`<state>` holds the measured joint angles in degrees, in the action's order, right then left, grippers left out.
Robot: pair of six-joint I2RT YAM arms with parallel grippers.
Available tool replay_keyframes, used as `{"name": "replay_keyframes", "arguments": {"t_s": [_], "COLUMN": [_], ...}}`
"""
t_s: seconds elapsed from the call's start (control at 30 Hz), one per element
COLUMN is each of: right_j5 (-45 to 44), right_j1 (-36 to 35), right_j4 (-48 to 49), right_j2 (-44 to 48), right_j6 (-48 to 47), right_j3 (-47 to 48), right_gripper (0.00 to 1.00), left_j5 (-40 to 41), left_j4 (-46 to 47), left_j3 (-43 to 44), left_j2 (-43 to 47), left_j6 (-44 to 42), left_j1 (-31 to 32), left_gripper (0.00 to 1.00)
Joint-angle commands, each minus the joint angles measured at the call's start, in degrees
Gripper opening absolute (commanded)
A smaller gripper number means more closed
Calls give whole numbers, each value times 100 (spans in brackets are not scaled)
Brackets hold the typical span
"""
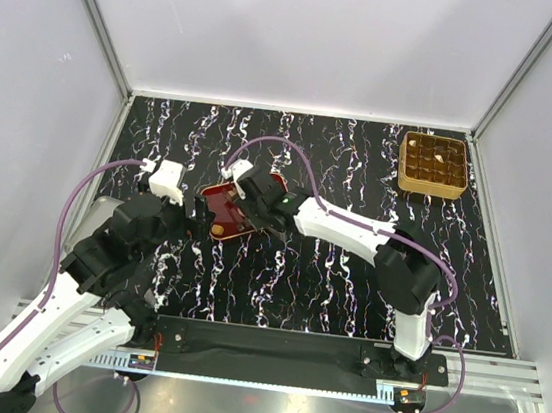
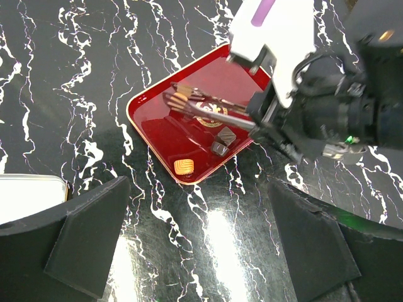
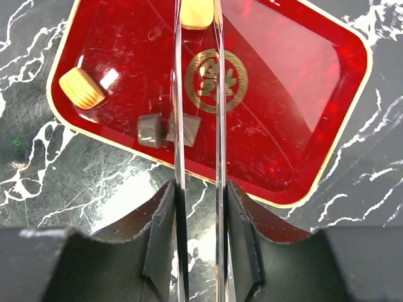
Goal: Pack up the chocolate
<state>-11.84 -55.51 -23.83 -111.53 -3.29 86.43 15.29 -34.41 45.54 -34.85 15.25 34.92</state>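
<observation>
The red tray (image 1: 218, 199) lies left of centre and holds the chocolate. In the right wrist view the tray (image 3: 296, 75) carries a tan ridged piece (image 3: 82, 88) and two dark pieces (image 3: 150, 130) near its front rim. My right gripper (image 3: 200, 207) is shut on metal tongs (image 3: 178, 94), whose tips hold a pale piece (image 3: 197, 14) over the tray. The left wrist view shows the tongs (image 2: 214, 112), the tan piece (image 2: 184, 166) and the dark pieces (image 2: 220, 148). My left gripper (image 2: 201, 220) is open and empty, just short of the tray's near corner.
A square golden box (image 1: 433, 165) with a grid of compartments stands at the back right. A pale grey metal object (image 2: 28, 195) lies at the table's left edge beside my left gripper. My right arm (image 1: 354, 228) reaches across the middle of the table.
</observation>
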Motion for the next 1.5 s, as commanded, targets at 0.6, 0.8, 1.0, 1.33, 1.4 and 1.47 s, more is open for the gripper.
{"name": "replay_keyframes", "arguments": {"t_s": [0.6, 0.8, 1.0, 1.33, 1.4, 1.47], "right_j5": [198, -117, -179, -205, -188, -170], "right_j1": [2604, 4151, 5251, 5849, 5867, 5884], "right_j4": [-842, -1298, -1492, -1686, -1625, -1572], "right_j2": [1695, 1538, 1019, 369, 342, 298], "right_j6": [672, 970, 1453, 1498, 1480, 1463], "right_j3": [67, 505, 1006, 1631, 1570, 1543], "right_gripper": [38, 38, 38, 38, 38, 38], "left_j5": [88, 88, 97, 106, 115, 115], "left_j4": [216, 216, 198, 207, 207, 216], "left_j3": [25, 34, 34, 34, 34, 25], "left_j2": [31, 13, 13, 5, 5, 5], "left_j6": [-13, -13, -13, -30, -30, -30], "left_j1": [-2, -11, -11, -11, -11, -11], "left_gripper": [99, 99, 99, 99, 99, 99]}}
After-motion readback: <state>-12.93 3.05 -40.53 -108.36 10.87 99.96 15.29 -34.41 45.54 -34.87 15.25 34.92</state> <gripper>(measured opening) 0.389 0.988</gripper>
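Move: Some 44 cm to the right of the right hand, 22 cm farther out and about 8 cm lower, lies the gold box for the chocolate already held in its tweezer tips. Beneath the hand is the red tray, its middle about 3 cm ahead, 1 cm left and 9 cm below; the two dark chocolates are 1 cm back and 1 cm left, the yellow one 3 cm back and 7 cm left. From the left hand the box is about 52 cm right, 31 cm ahead and 22 cm down. Carrying the chocolate in the long tweezers, the right hand sweeps some 44 cm right and 17 cm forward, from over the red tray to over the gold box. On the way it rises about 10 cm, then sinks roughly 3 cm as it slows, turning clockwise about 70 degrees while the fingers keep their grip. ##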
